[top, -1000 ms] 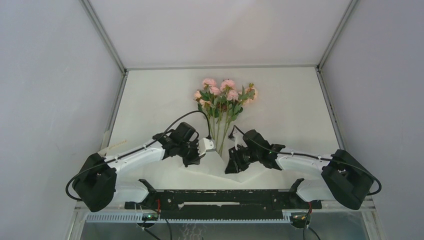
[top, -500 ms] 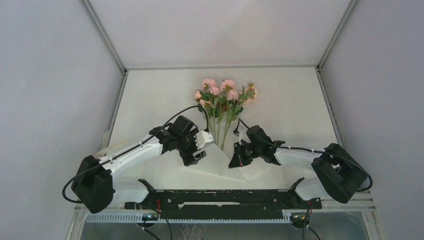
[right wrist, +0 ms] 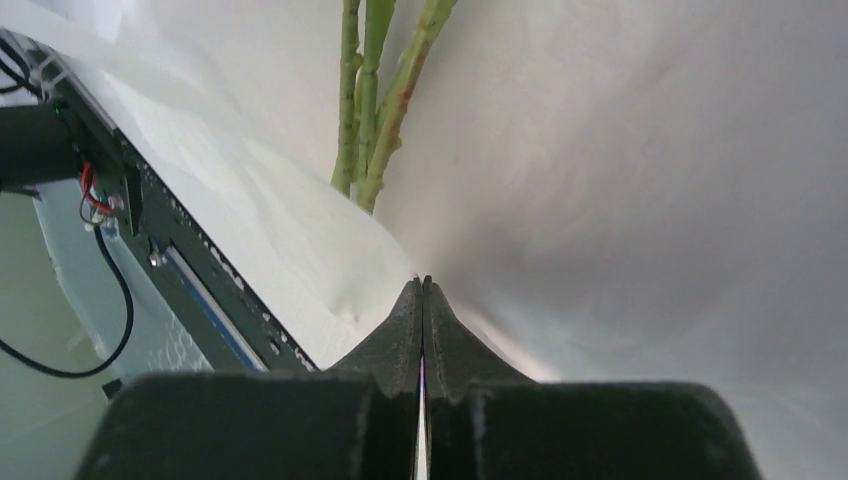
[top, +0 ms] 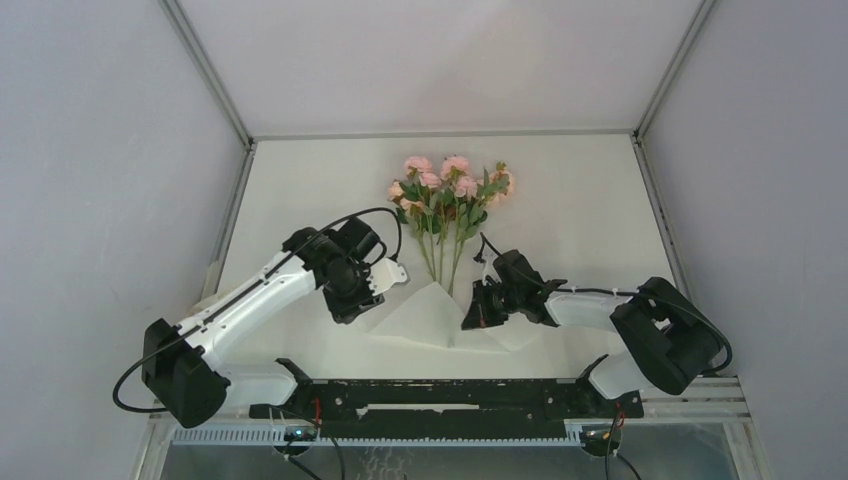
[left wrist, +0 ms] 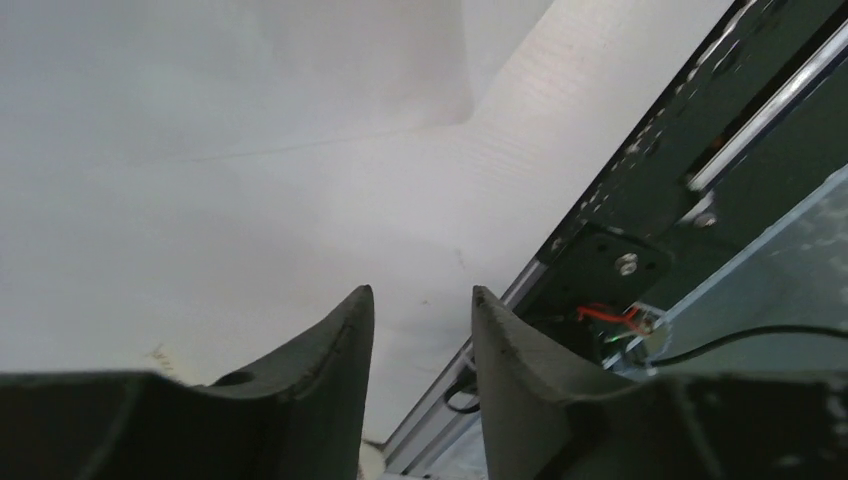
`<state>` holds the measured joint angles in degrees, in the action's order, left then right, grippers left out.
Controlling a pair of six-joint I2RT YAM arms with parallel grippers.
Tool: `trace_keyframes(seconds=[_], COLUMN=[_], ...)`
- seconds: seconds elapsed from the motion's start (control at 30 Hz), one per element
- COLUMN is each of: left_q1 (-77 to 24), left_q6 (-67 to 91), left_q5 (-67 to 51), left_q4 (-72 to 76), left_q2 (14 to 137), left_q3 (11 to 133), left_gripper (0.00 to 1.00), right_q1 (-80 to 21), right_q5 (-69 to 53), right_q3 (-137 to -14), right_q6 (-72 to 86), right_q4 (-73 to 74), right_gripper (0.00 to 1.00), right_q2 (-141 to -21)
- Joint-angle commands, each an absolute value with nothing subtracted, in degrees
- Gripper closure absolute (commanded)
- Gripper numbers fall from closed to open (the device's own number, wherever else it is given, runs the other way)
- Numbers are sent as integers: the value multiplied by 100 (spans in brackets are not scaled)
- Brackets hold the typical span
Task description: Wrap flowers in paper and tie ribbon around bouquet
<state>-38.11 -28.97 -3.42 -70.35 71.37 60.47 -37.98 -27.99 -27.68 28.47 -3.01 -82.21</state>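
The flowers (top: 450,190) are pale-pink roses with green leaves, lying at mid-table with heads far and stems near. Their green stems (right wrist: 375,110) run down into the folded white paper (top: 425,318). My right gripper (top: 474,312) is at the paper's right fold. In the right wrist view its jaws are pressed together at the tips (right wrist: 422,284), shut on the paper (right wrist: 620,150), which rises to their left. My left gripper (top: 352,312) hangs left of the paper, apart from it. It is open (left wrist: 421,300) with nothing between its fingers, and the paper (left wrist: 250,110) lies beyond them. The ribbon is partly in view at the table's left edge.
The black frame rail (top: 440,395) runs along the near edge and also shows as a dark rail (left wrist: 650,200) close to the left fingers. Grey enclosure walls stand left, right and behind. A black cable (top: 370,215) arcs over the left wrist.
My left gripper opened, let go of the paper and drew back to the left. My right gripper shut on the paper's right fold and moved slightly away from the rail.
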Motion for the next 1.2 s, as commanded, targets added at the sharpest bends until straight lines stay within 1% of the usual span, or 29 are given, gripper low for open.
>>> trace_keyframes(seconds=[0.0,0.1,0.3,0.4,0.53,0.67,0.83,0.87,0.97,1.13,1.17], left_q1=[-3821,-3994,-4490,-4566,-4559,-4328,-3764,-3747,-3751,-3768,-3782], left_q6=[-2328,-2082,-1873,-1641,-1444,-1164,-740,-726,-647,-658,-669], left_q5=[-1002,-1581,-2459,-2803,-2505,-1954,-2082,-2162,-2461,-2631,-2638], left_q4=[-6492,-5624,-4105,-3450,-2436,-1561,-1288,-1296,-1286,-1238,-1230], left_q2=[7173,7278,7758,8055,8455,8878,9355,9408,9518,9411,9376], left_q3=[6349,6229,5742,5627,5260,4960,4968,4975,4896,4765,4743], left_gripper=[58,63,66,66,68,71,73,73,73,74,74], right_q1=[-3719,-3718,-3700,-3701,-3709,-3709,-3670,-3665,-3616,-3695,-3756], right_q5=[-2445,-2358,-2100,-2079,-2057,-1992,-1680,-1664,-1536,-732,-606], right_q3=[-2813,-2812,-2825,-2877,-2925,-3124,-3190,-3186,-3330,-4016,-4143], right_q6=[3191,3325,3431,3586,3716,3679,3583,3570,3435,3048,3013], right_q4=[-716,-596,-209,-97,-30,544,1035,1077,1356,2462,2582], right_gripper=[100,100,100,100,100,100,100,97,82,58,56], right_q2=[-8266,-8195,-7937,-7850,-7787,-7761,-7519,-7508,-7517,-7250,-7177])
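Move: For the left hand, the tip of the folded paper flap lies about 18 cm to the right, 11 cm ahead and 11 cm below; the bare flower stems just beyond it are roughly 18 cm ahead and 20 cm to the right. The right hand already has the flap's right edge at its closed fingertips; from it the flap tip is some 10 cm ahead and 6 cm left, the bare stems 16 cm ahead and 5 cm left. The right fingers keep the flap's edge pinched while easing slightly forward, then open partway and draw off to the right, about 4 cm in all, rising a little at the end. Meanwhile the left hand swings about 15 cm right, then sinks some 10 cm and reaches forward to the flap's left edge by the stems, rolling about 30 degrees and half closing its gap; contact there can't be made out. ##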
